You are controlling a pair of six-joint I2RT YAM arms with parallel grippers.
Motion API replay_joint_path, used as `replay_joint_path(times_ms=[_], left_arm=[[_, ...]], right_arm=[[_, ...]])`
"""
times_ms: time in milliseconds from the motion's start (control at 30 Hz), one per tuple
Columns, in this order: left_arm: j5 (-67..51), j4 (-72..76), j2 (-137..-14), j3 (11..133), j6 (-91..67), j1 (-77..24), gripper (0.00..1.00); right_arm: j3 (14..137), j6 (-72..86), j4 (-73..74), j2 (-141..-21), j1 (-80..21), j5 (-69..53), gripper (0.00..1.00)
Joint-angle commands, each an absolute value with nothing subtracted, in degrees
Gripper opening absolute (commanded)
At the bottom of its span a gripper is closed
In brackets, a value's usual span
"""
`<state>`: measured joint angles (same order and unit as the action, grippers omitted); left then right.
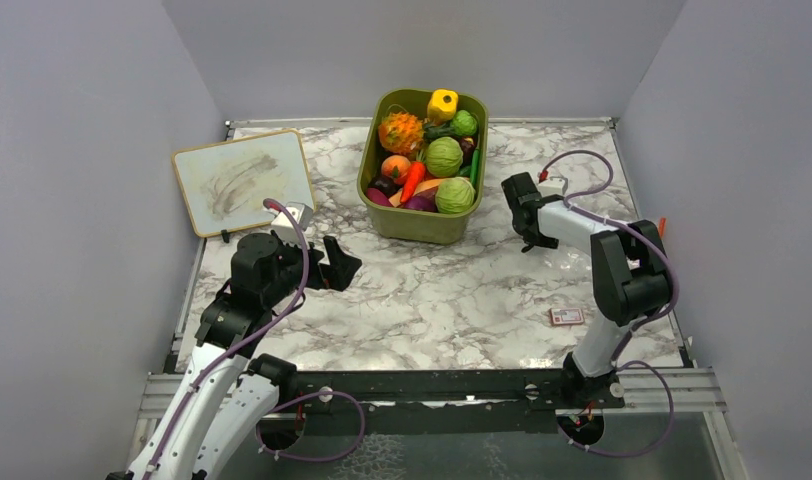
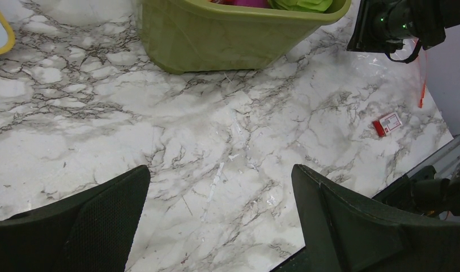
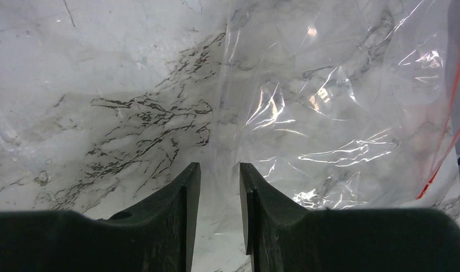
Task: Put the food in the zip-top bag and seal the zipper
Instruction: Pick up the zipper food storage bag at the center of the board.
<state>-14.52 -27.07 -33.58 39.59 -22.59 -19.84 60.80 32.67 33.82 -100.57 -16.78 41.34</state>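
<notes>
The food lies in an olive-green bin (image 1: 422,225): two light-green cabbage balls (image 1: 444,157) (image 1: 455,195), a bumpy orange fruit (image 1: 401,131) and a round orange-peach fruit (image 1: 395,167). The clear zip-top bag (image 3: 329,113) lies flat on the marble at the right, its orange-red zipper (image 3: 457,96) along the far right edge. My right gripper (image 3: 219,165) hovers low over the bag's left edge, jaws a narrow gap apart with the film between them, not pinched. My left gripper (image 2: 221,167) stands wide open over bare marble, left of the bin's front.
A small whiteboard (image 1: 244,180) lies at the back left. A little red-and-white card (image 1: 567,316) rests on the marble near the right arm's base. Other toy produce fills the bin. Grey walls close in on both sides.
</notes>
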Motion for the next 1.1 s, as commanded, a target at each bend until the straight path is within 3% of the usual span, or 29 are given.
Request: replay_joint_path(times_ms=[0,367,500,533,1067], left_arm=[[-13.5,-25.5,-32.9,38.9,-22.7,-19.5,0.99],[-13.5,-25.3,-33.0,38.9,-22.8,-19.5,0.99],[-13.5,-25.3,-33.1,38.8,-22.9,-19.5,0.99],[-13.5,-25.3,-33.1,38.9,-22.9,-19.4,0.99],[-15.2,-23.9,-31.9,38.0,-23.4,-19.4,0.99]], right_arm=[[61.3,32.7,32.6,-102.5,-16.4,46.7,0.32],[60.7,31.1,32.5,-100.9,-16.4,49.2,0.26],[60.9,30.0,32.5,-98.9,-16.4,49.2,0.02],[61.1,30.0,32.8,-98.5,-16.4,49.4,0.01],[68.4,26.8,42.8,-83.9,-18.0,46.5,0.01]])
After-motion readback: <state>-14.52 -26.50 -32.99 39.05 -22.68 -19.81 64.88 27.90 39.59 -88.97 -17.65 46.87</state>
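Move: The zip-top bag lies flat, its left edge already between the right hand's open fingertips; the bag's middle is some 11 cm to the right, 2 cm ahead and 2 cm below. The small red box sits about 14 cm back and 1 cm left of that hand, the green basket roughly 32 cm left and 14 cm ahead. From the left hand the bag lies about 58 cm right, 15 cm ahead and 20 cm below. Right hand eases about 1.5 cm right, pinches the zip-top bag's left edge shut, then lifts about 9 cm. ##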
